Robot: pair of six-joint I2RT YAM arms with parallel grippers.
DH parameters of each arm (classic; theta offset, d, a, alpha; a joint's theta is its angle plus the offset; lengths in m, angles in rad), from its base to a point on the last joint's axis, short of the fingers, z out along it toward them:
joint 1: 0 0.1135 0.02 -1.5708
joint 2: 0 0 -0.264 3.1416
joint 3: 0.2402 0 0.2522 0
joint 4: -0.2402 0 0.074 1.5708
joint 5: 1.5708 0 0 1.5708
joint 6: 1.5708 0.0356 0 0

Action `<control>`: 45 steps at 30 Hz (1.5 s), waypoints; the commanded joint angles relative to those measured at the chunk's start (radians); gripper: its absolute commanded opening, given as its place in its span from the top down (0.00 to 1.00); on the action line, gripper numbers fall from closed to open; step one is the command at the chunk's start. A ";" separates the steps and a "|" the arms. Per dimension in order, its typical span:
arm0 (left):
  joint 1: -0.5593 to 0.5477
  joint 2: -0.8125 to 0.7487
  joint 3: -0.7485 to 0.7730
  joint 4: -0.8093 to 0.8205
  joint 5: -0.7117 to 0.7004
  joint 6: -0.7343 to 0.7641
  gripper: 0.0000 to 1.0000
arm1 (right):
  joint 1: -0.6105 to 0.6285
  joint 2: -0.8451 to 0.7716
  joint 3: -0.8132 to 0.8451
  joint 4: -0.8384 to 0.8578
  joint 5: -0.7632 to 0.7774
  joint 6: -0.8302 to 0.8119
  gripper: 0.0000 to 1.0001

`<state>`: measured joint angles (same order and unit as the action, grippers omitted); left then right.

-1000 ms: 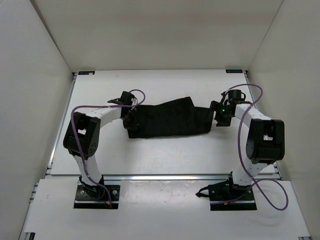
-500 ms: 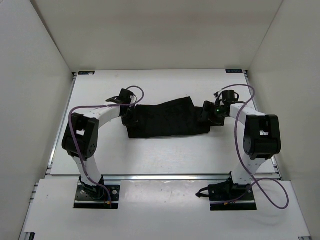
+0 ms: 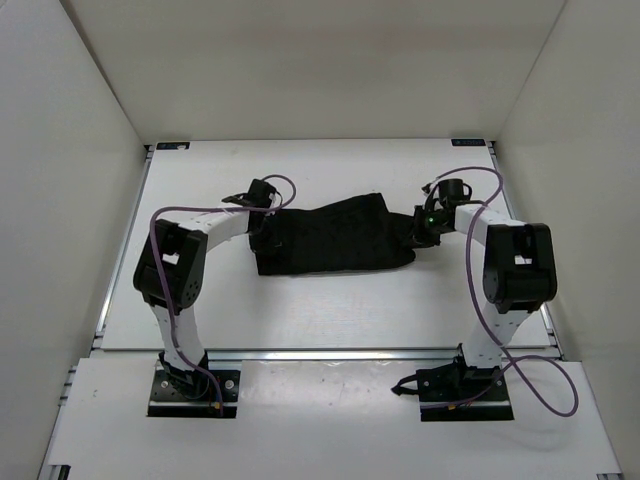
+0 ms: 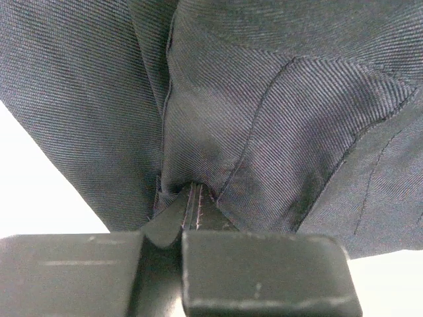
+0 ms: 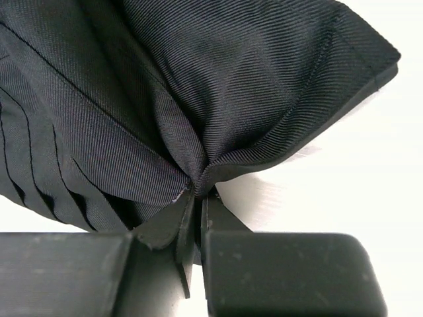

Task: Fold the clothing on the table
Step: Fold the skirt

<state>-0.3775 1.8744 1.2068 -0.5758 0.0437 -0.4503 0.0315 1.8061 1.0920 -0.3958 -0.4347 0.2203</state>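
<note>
The clothing is a black pleated garment lying lengthwise across the middle of the white table. My left gripper is at its left end, shut on a bunched fold of the clothing; its jaws pinch the fabric at the left gripper's tips. My right gripper is at the right end, shut on a gathered edge of the clothing, the cloth puckering where the right gripper's tips meet. The fabric fills most of both wrist views.
White enclosure walls stand on three sides. A silver rail runs along the table's near edge, with both arm bases in front of it. Purple cables loop off each arm.
My right gripper moved left onto the garment's right end and closed on it, after standing open beside it. The left gripper kept its hold and shifted slightly right.
</note>
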 commanded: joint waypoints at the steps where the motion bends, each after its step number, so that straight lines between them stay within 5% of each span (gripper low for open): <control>1: -0.021 0.046 0.008 -0.006 -0.011 -0.007 1.00 | -0.030 -0.045 0.032 -0.001 -0.013 -0.002 1.00; 8: -0.095 0.107 0.078 -0.004 0.041 -0.059 1.00 | -0.038 -0.123 0.219 -0.063 -0.039 -0.032 1.00; 17: -0.159 0.175 0.125 0.169 0.154 -0.324 1.00 | 0.171 -0.160 0.376 -0.037 -0.096 -0.059 1.00; 23: -0.141 0.206 0.102 0.263 0.208 -0.412 1.00 | 0.370 -0.133 0.364 -0.084 -0.052 -0.125 1.00; 29: -0.115 0.203 0.069 0.318 0.245 -0.447 1.00 | 0.432 -0.149 0.234 -0.034 -0.055 -0.102 1.00; 31: -0.110 0.198 0.056 0.336 0.258 -0.453 1.00 | 0.433 -0.139 0.209 -0.040 -0.041 -0.098 0.93; 40: -0.087 0.158 -0.013 0.384 0.311 -0.462 1.00 | 0.325 -0.166 0.210 0.103 -0.284 0.061 0.10; 45: -0.040 0.080 -0.073 0.419 0.357 -0.470 1.00 | 0.219 -0.255 0.245 0.174 -0.270 0.111 0.05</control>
<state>-0.4541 2.0258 1.1908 -0.1226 0.4000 -0.9321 0.2974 1.6550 1.2892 -0.3161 -0.6708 0.2829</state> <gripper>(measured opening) 0.022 0.947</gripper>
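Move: Both hands already pinch the skirt, the right hand at its right end and the left at its left end. The skirt's middle, over which the right end is taken, lies some 20 cm left of the right hand, level with it in reach and about 2 cm lower. The raised far flap is about 10 cm left and 9 cm ahead of that hand. From the left hand the middle is about 18 cm to the right; the skirt's near left corner is some 8 cm back. The right hand swings the skirt's right end up and slightly forward, then over to the left in a quick arc, peaking nearly 18 cm up and reaching some 17 cm left, draws back and sinks, opens wide to let the cloth go while still well above the table, and finally rises again and moves a little forward, empty. Meanwhile the left hand, fingers shut on the left end throughout, drags it about 13 cm to the right at table height and tilts some 30 degrees so that its fingertips point more to the right. ##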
